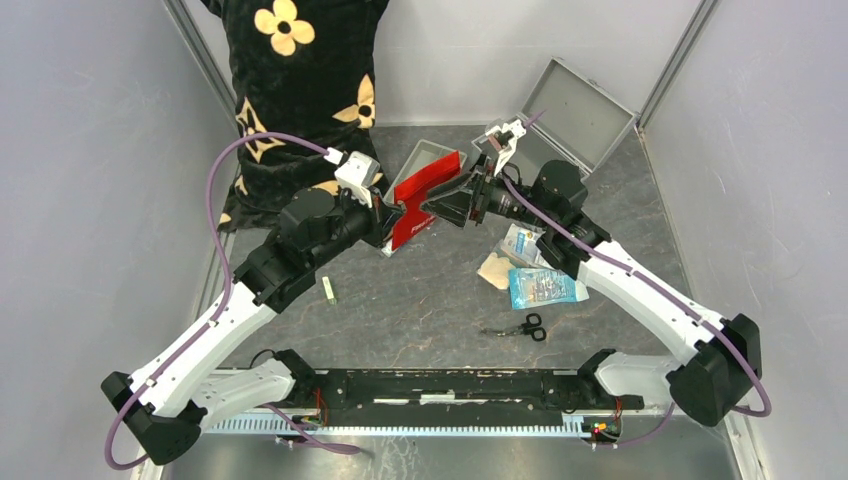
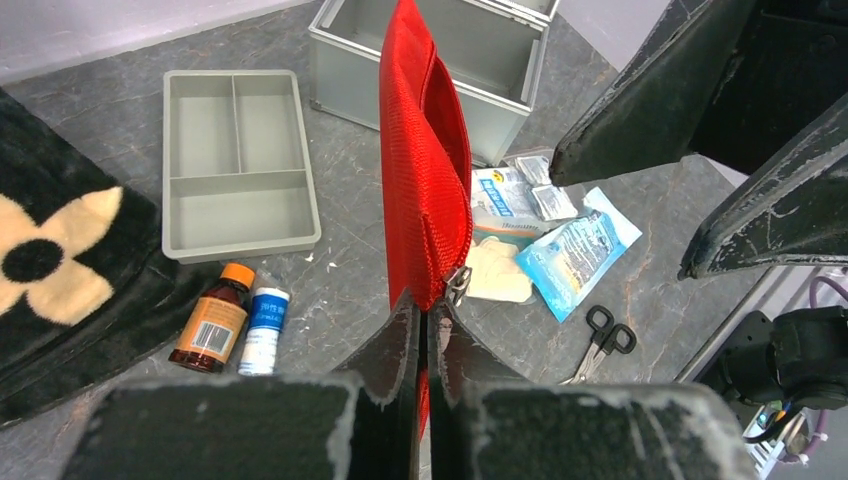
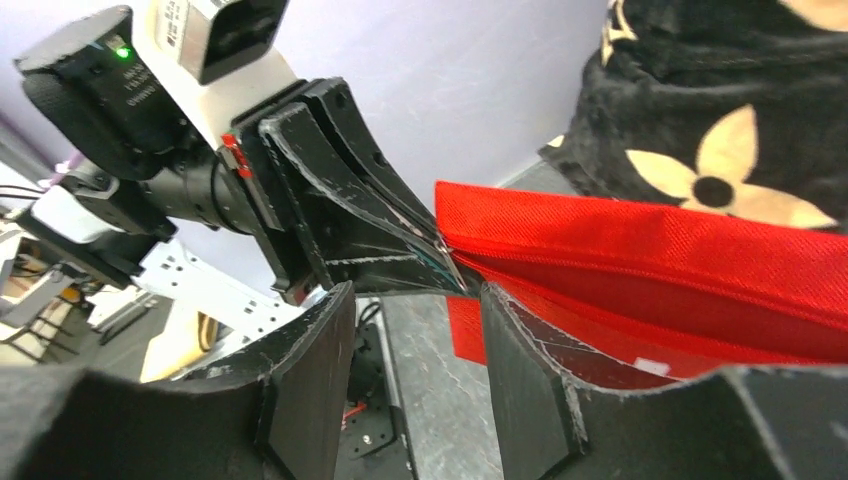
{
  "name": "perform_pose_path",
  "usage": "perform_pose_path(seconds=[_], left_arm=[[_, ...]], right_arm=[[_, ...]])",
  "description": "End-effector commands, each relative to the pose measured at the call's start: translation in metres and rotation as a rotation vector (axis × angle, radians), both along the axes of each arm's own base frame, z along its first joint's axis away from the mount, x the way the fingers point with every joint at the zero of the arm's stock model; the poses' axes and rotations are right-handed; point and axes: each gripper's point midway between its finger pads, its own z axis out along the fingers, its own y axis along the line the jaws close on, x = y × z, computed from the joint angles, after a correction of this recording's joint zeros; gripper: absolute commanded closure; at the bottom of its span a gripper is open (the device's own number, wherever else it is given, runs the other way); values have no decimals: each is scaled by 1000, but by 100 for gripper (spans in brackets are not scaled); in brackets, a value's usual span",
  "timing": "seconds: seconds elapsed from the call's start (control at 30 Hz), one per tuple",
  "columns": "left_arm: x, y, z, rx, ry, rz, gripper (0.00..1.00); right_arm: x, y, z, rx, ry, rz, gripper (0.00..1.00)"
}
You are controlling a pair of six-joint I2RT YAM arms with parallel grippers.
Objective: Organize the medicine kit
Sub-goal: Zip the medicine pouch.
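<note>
The medicine kit is a silver metal case standing with its lid up at the back right; its empty box shows in the left wrist view. My left gripper is shut on the zip end of a flat red pouch, held on edge above the table. My right gripper faces it, open, with the pouch's edge and table showing between its fingers. The red pouch lies just ahead of its fingertips.
A grey divided tray lies left of the case, with a brown bottle and a white bottle near it. Blue packets, gauze and scissors lie at the right. A black flowered cloth covers the back left.
</note>
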Motion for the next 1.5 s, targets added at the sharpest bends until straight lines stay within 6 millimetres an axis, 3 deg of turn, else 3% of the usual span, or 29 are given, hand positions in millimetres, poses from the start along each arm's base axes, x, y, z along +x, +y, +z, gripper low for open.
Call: perform_pose_path(seconds=[0.0,0.4,0.8,1.03,1.3,1.47], left_arm=[[-6,-8,37,-103,-47,-35,98],[-7,-10,42,-118,-54,-50,98],[-17,-18,42,-125,-57,-118,98],[-18,-19,40,-121,-54,-132,98],[-25,-26,36,-110,-47,-194,98],[-26,-27,31,-96,-38,-203,98]], right_arm=[[-18,11,21,130,13,125,46],[-14,29,-4,64,81,151,51],[-7,36,-10,44,88,137,54],[-5,37,-8,50,82,130,62],[-1,40,-11,47,87,115,79],[4,42,-15,25,85,86,78]])
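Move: The zip pull of the red pouch sits about 5 cm to the right hand's left, 1 cm back and 3 cm lower; it is some 2 cm to the right of the left hand, which already grips that corner. From the right hand, the red pouch's middle is about 6 cm ahead, 3 cm left and 5 cm below. On the table some 35 cm under the right hand, the grey tray lies 17 cm straight ahead and the white bottle 5 cm ahead, 6 cm left. The right fingertips reach the zip pull beside the left fingers and close on it from either side, ending almost shut. To get there the right hand travels left about 3.5 cm and down 3 cm, swinging some 10 degrees, and the closing comes mostly once it has all but stopped. The left hand keeps its pinch on the pouch corner while drifting about 1 cm back and 1 cm right, turning slightly clockwise. ##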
